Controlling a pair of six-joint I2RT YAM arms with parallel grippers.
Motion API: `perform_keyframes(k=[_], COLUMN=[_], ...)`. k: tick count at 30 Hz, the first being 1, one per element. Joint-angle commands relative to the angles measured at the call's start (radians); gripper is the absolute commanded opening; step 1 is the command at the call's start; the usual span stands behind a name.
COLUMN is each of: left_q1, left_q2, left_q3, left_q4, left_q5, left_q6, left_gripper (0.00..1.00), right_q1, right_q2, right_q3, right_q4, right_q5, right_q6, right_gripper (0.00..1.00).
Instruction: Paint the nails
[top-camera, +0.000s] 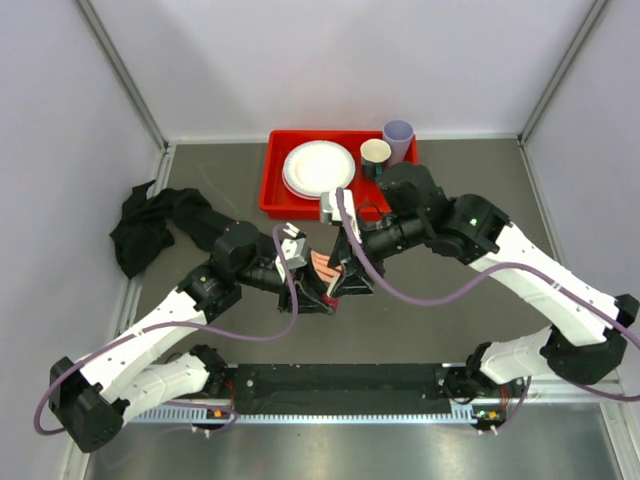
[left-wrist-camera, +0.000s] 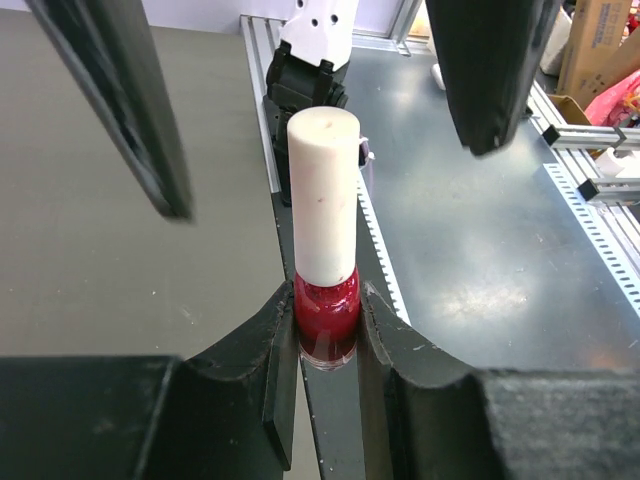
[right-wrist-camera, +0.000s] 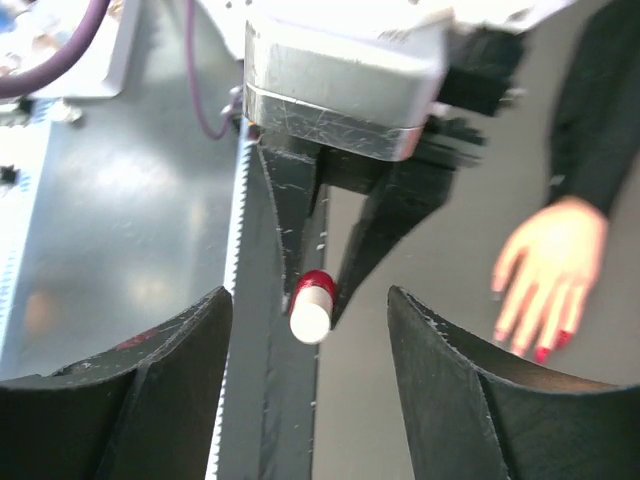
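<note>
A red nail polish bottle (left-wrist-camera: 326, 318) with a tall white cap (left-wrist-camera: 324, 190) stands upright between the jaws of my left gripper (left-wrist-camera: 326, 300), which is shut on its glass body. My right gripper (right-wrist-camera: 310, 385) is open; its fingers (left-wrist-camera: 490, 70) hang on either side above the cap without touching it. From the right wrist the cap (right-wrist-camera: 311, 318) shows end-on between the spread fingers. The pale mannequin hand (right-wrist-camera: 552, 262) lies to the right with its black sleeve (right-wrist-camera: 590, 110). Its nails (right-wrist-camera: 541, 353) are small and dark red. From above, both grippers (top-camera: 335, 285) meet beside the hand (top-camera: 322, 264).
A red tray (top-camera: 272, 195) at the back holds white plates (top-camera: 318, 167) and two cups (top-camera: 376, 155). The black sleeve bunches into a pile (top-camera: 140, 225) at the left wall. An aluminium rail (top-camera: 340, 400) runs along the near table edge.
</note>
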Motion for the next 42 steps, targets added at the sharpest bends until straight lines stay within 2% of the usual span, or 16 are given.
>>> perform_keyframes(k=[1,8,24,27,28,30,31,32,34,36,37,39,40,41,42], left_q1=[0.000,-0.002,0.000,0.000,0.000,0.000,0.000,0.000,0.000,0.001,0.001,0.001,0.001,0.001,0.001], left_q2=[-0.009,-0.013,-0.024,-0.024,-0.024,-0.027,-0.029,-0.035,-0.044,-0.062,-0.067,-0.081,-0.085,-0.094,-0.098], left_q3=[0.043,0.041,0.039,0.039,0.039,0.039,0.039,0.039,0.039,0.036,0.036,0.029,0.026,0.020,0.020], left_q4=[0.069,0.069,0.068,0.069,0.068,0.068,0.068,0.066,0.060,0.052,0.054,0.054,0.052,0.054,0.054], left_q5=[0.046,0.037,0.036,0.036,0.033,0.013,0.002,-0.018,-0.151,-0.268,-0.418,-0.586,-0.739,-0.813,-0.860], left_q6=[-0.007,-0.005,-0.007,-0.008,-0.007,-0.005,-0.002,-0.001,0.005,0.010,0.016,0.008,0.004,-0.002,-0.001], left_gripper=[0.00,0.00,0.00,0.00,0.00,0.00,0.00,0.00,0.00,0.00,0.00,0.00,0.00,0.00,0.00], right_q1=[-0.005,-0.006,-0.006,-0.005,-0.005,-0.005,-0.006,-0.006,-0.005,-0.003,-0.002,0.033,0.055,0.078,0.133], right_q2=[0.011,0.021,0.004,0.004,0.004,0.005,0.005,0.007,0.008,0.004,-0.002,-0.025,-0.031,-0.038,-0.032], right_q3=[0.037,0.010,-0.029,-0.030,-0.030,-0.033,-0.035,-0.033,-0.039,-0.053,-0.079,-0.107,-0.134,-0.150,-0.162], right_q4=[-0.023,-0.026,-0.007,-0.007,-0.009,-0.009,-0.007,0.000,0.006,0.034,0.048,0.103,0.129,0.155,0.189], right_q5=[-0.149,-0.171,-0.062,-0.071,-0.073,-0.074,-0.073,-0.057,-0.039,0.018,0.045,0.184,0.250,0.385,0.448], right_q6=[-0.059,-0.073,-0.065,-0.064,-0.065,-0.065,-0.059,-0.052,-0.024,0.040,0.066,0.149,0.184,0.233,0.331], right_gripper=[0.61,0.48,0.50,0.42,0.35,0.28,0.18,0.14,0.01,0.00,0.00,0.00,0.00,0.00,0.00])
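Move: The white cap on the red nail polish bottle, which the left gripper holds, sits between the open right fingers, about 2 cm below and 1 cm back of the right hand point; from the left hand point it is roughly 3 cm to the right and 2 cm up. The mannequin hand lies about 11 cm ahead, 5 cm left and 25 cm below the right hand; the red tray's middle is some 36 cm ahead of the right hand, 1 cm to its right. Hold the bottle still with the left gripper. Ease the half-open right gripper back just under 2 cm, then down and slightly forward around the white cap, and close its fingers to pinch the cap. Then carry both grippers forward together, about 5 cm and speeding up, turning the left some 20 degrees counter-clockwise and the right about 15 clockwise. ##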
